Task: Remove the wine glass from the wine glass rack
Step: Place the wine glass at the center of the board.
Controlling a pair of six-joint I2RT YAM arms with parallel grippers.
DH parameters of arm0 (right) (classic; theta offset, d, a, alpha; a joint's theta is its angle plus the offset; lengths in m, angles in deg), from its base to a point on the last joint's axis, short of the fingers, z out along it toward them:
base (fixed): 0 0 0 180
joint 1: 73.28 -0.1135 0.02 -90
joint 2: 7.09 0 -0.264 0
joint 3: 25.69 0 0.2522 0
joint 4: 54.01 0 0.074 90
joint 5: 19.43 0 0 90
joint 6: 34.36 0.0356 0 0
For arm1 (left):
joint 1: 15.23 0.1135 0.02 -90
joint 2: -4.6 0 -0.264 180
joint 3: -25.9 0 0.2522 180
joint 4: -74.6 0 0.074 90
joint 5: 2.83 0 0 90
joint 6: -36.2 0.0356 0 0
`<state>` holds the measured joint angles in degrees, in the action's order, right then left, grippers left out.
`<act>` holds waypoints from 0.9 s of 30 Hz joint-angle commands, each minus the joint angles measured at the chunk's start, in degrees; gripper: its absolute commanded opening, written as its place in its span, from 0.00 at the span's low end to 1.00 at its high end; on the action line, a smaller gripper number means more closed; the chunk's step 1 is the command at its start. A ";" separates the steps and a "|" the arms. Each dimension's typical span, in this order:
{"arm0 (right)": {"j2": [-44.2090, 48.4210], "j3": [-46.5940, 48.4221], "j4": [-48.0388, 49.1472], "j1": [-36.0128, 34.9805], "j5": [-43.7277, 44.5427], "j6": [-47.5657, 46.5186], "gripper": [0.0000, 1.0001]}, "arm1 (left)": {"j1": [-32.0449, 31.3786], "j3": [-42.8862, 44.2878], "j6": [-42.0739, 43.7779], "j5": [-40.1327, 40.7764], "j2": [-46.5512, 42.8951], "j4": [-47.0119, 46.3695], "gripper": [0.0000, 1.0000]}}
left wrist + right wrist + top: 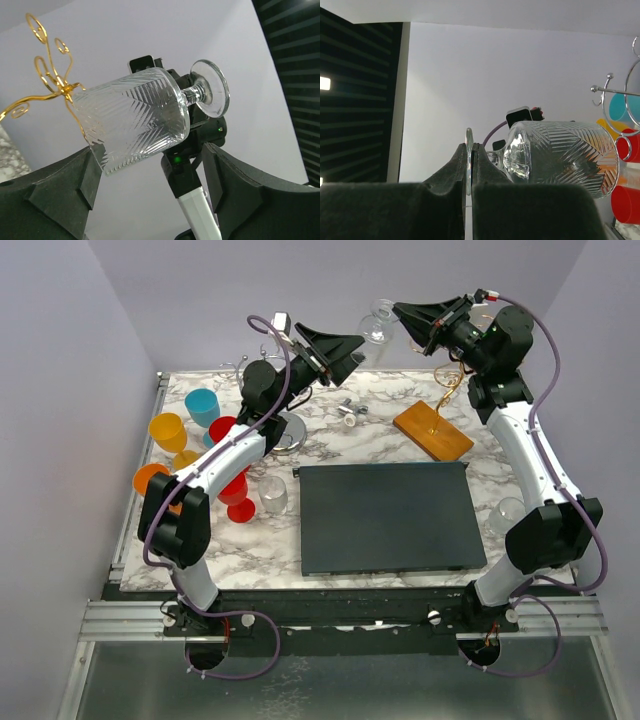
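A clear ribbed wine glass (378,322) hangs upside down in the air above the table's far edge. My right gripper (471,160) is shut on the glass's flat foot (469,145), with the bowl (560,155) hanging down. The wine glass rack has a wooden base (432,430) and gold curly hooks (50,75); the glass hangs clear of them. My left gripper (152,175) is open just left of the bowl (135,117). The bowl's rim comes close to the left finger (55,195).
A silver wire stand (285,430) stands at the left, among orange (168,430), blue (202,405) and red (235,490) cups and a clear glass (272,495). A dark mat (385,515) lies in the middle. Another clear glass (508,512) stands by the right arm.
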<state>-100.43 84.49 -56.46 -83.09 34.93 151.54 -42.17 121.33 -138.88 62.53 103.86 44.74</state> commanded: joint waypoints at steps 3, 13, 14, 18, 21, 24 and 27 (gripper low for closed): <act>1.08 0.49 2.98 -0.66 0.57 0.25 0.01 | 0.04 -2.10 -4.61 -0.36 -0.22 -13.75 0.76; 5.81 -7.39 2.26 -0.66 0.58 -4.66 0.01 | -1.09 -4.73 -0.12 0.47 -6.15 -14.94 0.43; 6.33 -7.95 1.61 -0.65 0.53 -5.58 0.01 | -1.17 -5.13 0.23 0.44 -6.55 -14.99 0.41; 8.63 -10.82 -0.64 -0.65 0.38 -10.03 0.01 | -1.51 -6.34 2.20 0.32 -8.86 -13.77 0.25; 10.14 -11.27 -4.14 -0.66 1.12 -14.90 0.01 | -2.10 -5.94 5.98 -0.29 -11.30 -8.25 0.07; 11.46 -11.61 -6.76 -0.65 2.00 -19.09 0.01 | -2.65 -5.82 11.03 0.17 -14.83 -0.24 0.00; 11.96 -10.30 -10.32 -0.63 2.75 -23.40 0.10 | -2.86 -6.25 15.72 1.03 -18.89 7.85 0.00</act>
<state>-91.21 73.26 -61.42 -83.02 37.51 137.29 -44.42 114.75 -132.04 62.31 91.31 42.80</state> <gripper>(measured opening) 0.032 0.072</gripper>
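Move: The left hand is open beside the clear wine glass. The glass hangs mouth-down, its middle about 3 cm ahead, 4 cm to the right and 3 cm above. The right hand keeps its pinch on the foot, the glass's middle some 6 cm below, 2 cm left, 1 cm ahead. The gold rack stands roughly 12 cm right, 4 ahead and 27 below that hand. The silver rack is 16 cm left, 6 ahead and 33 below the left hand. Backward and upward goes the left hand, roughly 7 cm back and 5 up, most of it late, while its fingers close from wide to almost shut at the bowl's rim, seeming to pinch the wall. The right hand sinks about 4 cm and draws slightly back, rolling its left side down, its fingers staying shut as its pinch on the foot ends. ##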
